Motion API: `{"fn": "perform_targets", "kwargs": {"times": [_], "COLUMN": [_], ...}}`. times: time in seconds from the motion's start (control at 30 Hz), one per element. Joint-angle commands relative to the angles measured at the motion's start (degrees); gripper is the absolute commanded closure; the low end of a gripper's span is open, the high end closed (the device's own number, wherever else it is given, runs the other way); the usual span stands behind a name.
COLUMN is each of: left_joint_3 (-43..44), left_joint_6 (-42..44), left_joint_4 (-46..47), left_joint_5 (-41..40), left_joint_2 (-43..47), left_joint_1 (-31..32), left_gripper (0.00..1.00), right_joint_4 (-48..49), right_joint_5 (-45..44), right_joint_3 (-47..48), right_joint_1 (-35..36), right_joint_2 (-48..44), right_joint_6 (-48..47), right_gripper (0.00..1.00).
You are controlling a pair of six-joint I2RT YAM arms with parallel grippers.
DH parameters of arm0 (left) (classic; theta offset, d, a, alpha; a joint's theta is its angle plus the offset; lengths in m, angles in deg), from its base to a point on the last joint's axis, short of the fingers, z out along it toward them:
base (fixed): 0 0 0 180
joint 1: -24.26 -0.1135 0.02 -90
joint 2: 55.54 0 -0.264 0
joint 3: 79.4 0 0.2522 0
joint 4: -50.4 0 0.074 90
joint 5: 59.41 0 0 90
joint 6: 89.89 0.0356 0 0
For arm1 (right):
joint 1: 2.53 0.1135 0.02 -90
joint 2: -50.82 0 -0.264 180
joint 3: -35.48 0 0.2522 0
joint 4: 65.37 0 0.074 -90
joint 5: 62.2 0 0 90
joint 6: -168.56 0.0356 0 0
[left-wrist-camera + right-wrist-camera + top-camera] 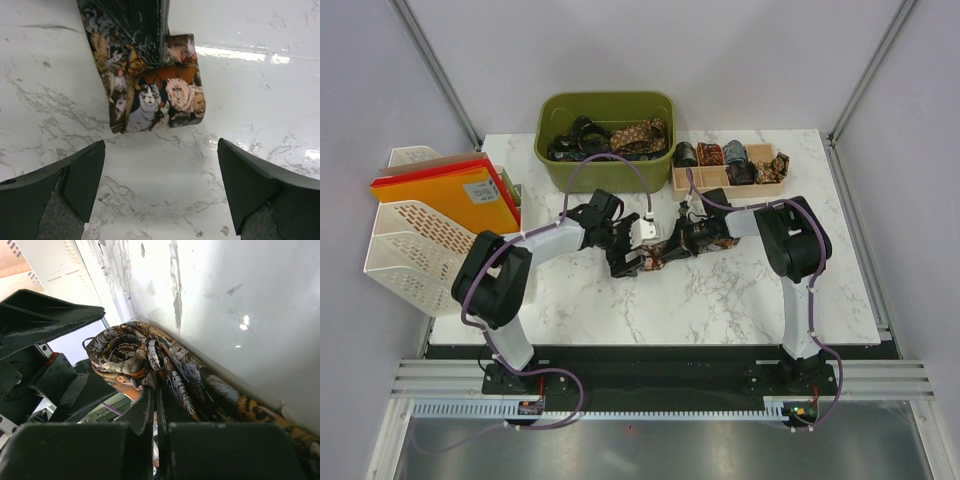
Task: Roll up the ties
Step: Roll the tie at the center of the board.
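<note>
One tie, dark with an orange-brown animal print, lies partly rolled at the middle of the marble table. My right gripper is shut on it; in the right wrist view the closed fingers pinch the fabric just below the rolled coil. My left gripper stands wide open right beside the tie's left end. In the left wrist view the tie's folded end lies ahead of the spread fingertips, with bare marble between them and nothing held. The left gripper also shows beside the coil.
A green bin of loose ties stands at the back centre. A wooden tray with several rolled ties sits to its right. A white rack holding orange folders occupies the left edge.
</note>
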Motion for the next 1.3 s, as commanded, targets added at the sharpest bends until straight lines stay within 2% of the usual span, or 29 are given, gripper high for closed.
{"fn": "perform_targets", "kwargs": {"times": [0.0, 0.3, 0.47, 0.53, 0.63, 0.67, 0.7, 0.77, 0.83, 1.0, 1.13, 1.27], "left_joint_3": [1.69, 7.05, 12.06, 13.73, 14.26, 14.35, 14.7, 14.61, 14.79, 12.34, 11.27, 12.59], "left_joint_6": [1.6, 2.3, -3.4, -5.68, -6.66, -6.49, -6.14, -2.99, 2.27, 13.52, 16.19, 15.66], "left_joint_4": [6.86, -0.16, -3.77, -4.39, -5.44, -6.4, -7.54, -8.95, -13.69, -21.52, -22.85, -23.2], "left_joint_5": [-0.85, -0.5, -5.07, -7.69, -8.15, -7.98, -6.32, -4.47, -1.57, 2.04, 1.69, 3.36], "left_joint_2": [-0.95, -5.79, -10.7, -11.94, -13.0, -13.17, -13.26, -13.0, -13.17, -11.51, -11.41, -11.24], "left_joint_1": [0.8, 5.28, 6.6, 6.69, 6.78, 6.78, 6.78, 6.78, 6.78, 6.78, 6.17, 5.29], "left_gripper": [0.0, 0.0, 0.02, 0.09, 0.27, 0.39, 0.46, 0.61, 0.68, 0.74, 0.76, 0.65], "right_joint_4": [-5.04, -4.25, -1.7, -0.48, 1.46, 1.64, 2.6, 2.78, 6.2, 6.83, 1.74, -0.38], "right_joint_5": [-16.26, -16.35, -15.82, -15.39, -14.6, -14.5, -14.16, -13.89, -13.19, -11.08, -11.86, -12.48], "right_joint_3": [-1.48, -2.09, -3.59, -4.2, -5.52, -6.13, -6.66, -8.32, -9.47, -8.69, -4.21, -1.84], "right_joint_1": [-1.53, -1.27, -0.92, -0.74, -0.22, -0.04, 0.31, 0.84, 1.8, 2.95, 3.04, 3.04], "right_joint_2": [4.1, 3.13, 2.07, 1.2, 0.15, -0.21, -1.0, -2.23, -4.69, -8.12, -7.42, -4.79], "right_joint_6": [-3.11, -1.97, -0.12, 0.93, 2.51, 2.95, 3.39, 5.32, 7.08, 8.58, 3.4, -0.9], "right_gripper": [1.0, 1.0, 1.0, 1.0, 1.0, 1.0, 1.0, 1.0, 1.0, 1.0, 1.0, 1.0]}}
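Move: The folded end of the tie's rolled part lies about 5 cm to the open left gripper's right, 1 cm ahead and 2 cm lower. The shut right fingertips, already holding the tie, are some 3 cm to the right of that end and 1 cm farther out. The tie's tail lies roughly 16 cm right of the left gripper and 3 cm ahead. For the right hand, the folded end is about 3 cm to its left and 1 cm back. Bring the left gripper about 5 cm right and 2 cm down, straddling the folded end of the tie, then close it about halfway so the fingers pinch the end from its near and far sides. Keep the right grip shut; then draw both hands back some 2.5 cm and slightly left, turning the left one roughly 15 degrees clockwise. ##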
